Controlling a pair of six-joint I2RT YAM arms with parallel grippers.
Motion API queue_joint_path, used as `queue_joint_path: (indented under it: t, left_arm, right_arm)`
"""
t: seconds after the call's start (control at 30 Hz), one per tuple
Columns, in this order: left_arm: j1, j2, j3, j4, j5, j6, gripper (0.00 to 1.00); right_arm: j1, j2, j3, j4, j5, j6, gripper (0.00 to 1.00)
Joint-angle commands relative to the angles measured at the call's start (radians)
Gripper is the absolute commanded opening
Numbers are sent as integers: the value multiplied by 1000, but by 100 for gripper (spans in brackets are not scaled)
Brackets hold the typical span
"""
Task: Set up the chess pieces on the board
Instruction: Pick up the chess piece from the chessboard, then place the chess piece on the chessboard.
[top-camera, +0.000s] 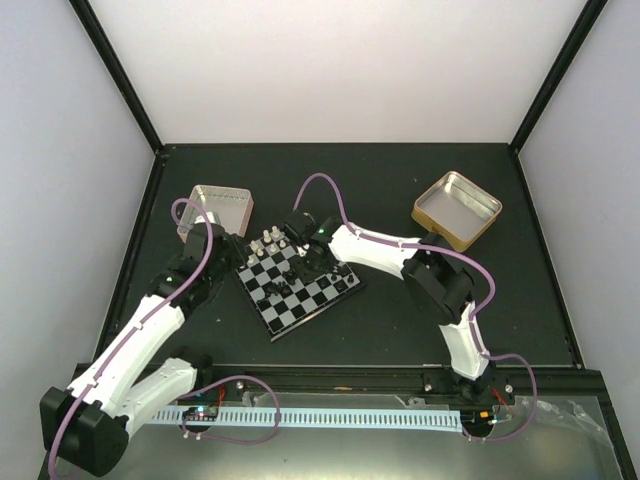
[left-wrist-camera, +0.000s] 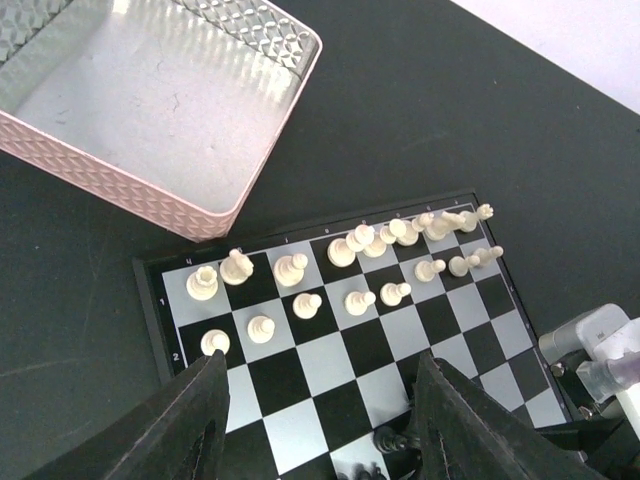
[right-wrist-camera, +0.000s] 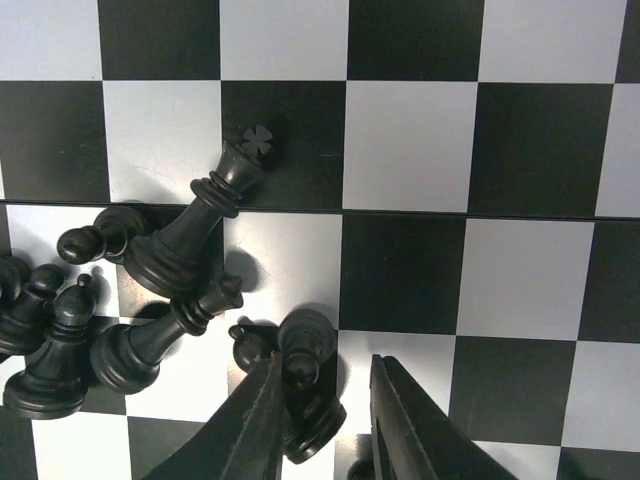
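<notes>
The board (top-camera: 300, 305) lies tilted in the middle of the table. White chess pieces (top-camera: 268, 240) stand in two rows along its far-left side, shown close in the left wrist view as pale chessmen (left-wrist-camera: 350, 250). Black pieces (top-camera: 275, 290) crowd near the board's middle. My left gripper (left-wrist-camera: 322, 358) hovers open over the board (left-wrist-camera: 280, 380), holding nothing. My right gripper (right-wrist-camera: 325, 365) stands low over the board around a black pawn (right-wrist-camera: 305, 340). Its left finger touches the pawn and a gap remains at the right finger. A black king (right-wrist-camera: 200, 235) leans just left of it.
A pink tin (top-camera: 222, 205) sits empty just beyond the board's far-left corner, large in the left wrist view (left-wrist-camera: 150, 110). A gold tin (top-camera: 457, 208) stands at the back right. More black pieces (right-wrist-camera: 60, 340) cluster left of the right gripper.
</notes>
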Motion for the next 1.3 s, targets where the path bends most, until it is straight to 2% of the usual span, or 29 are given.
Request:
queue_joint_path:
  t: [0.0,0.2,0.43,0.53,0.73,0.93,1.27]
  left_arm:
    - [9,10,10,31,22,0,53]
    - [9,20,10,32,34,-1,52]
    - [9,24,16,32,43,1,52]
    - [9,24,19,30,47,0,51]
    - [9,22,33,18,58,-1,51]
    - [9,-1,56,-19,65,3,51]
    - [9,-173,71,-147,99,30,51]
  right_arm:
    - [6,16,28,4,26,-19,24]
    - [6,23,32,27,41,-32,20]
    - [6,12,26,41,65,-49,5]
    - [5,-12,8,57,89,-38,3]
    - [5,-101,-39,102,145,-6,2]
    - [6,-172,-83,78,121,6,2]
    - [73,-259,-245,79,97,50,2]
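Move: The right hand has its open fingers around a standing black chess piece, whose middle is about 1 cm below the hand point, 1 cm to its left and neither ahead nor back. A fallen black piece lies against it, roughly 1 cm back of the hand and 2 cm down, neither left nor right; the toppled black king lies some 4 cm left and 1 cm ahead. The nearest upright black piece is about 6 cm right, 1 cm back. From the left hand, the standing piece is some 14 cm to the right, 14 cm below and about level fore and aft. The right hand shuts its quarter-open fingers on the upper part of the standing black piece while easing about 1.5 cm forward, then lifts it some 5 cm off the board with the fingertips tipping about 10 degrees outward, and finally carries it back and to the right over the board, towards the upright black pieces, already starting to sink again. The left hand, empty and half open, first drifts about 1 cm right and then draws up and back by 2 to 3 cm, away from the board. ##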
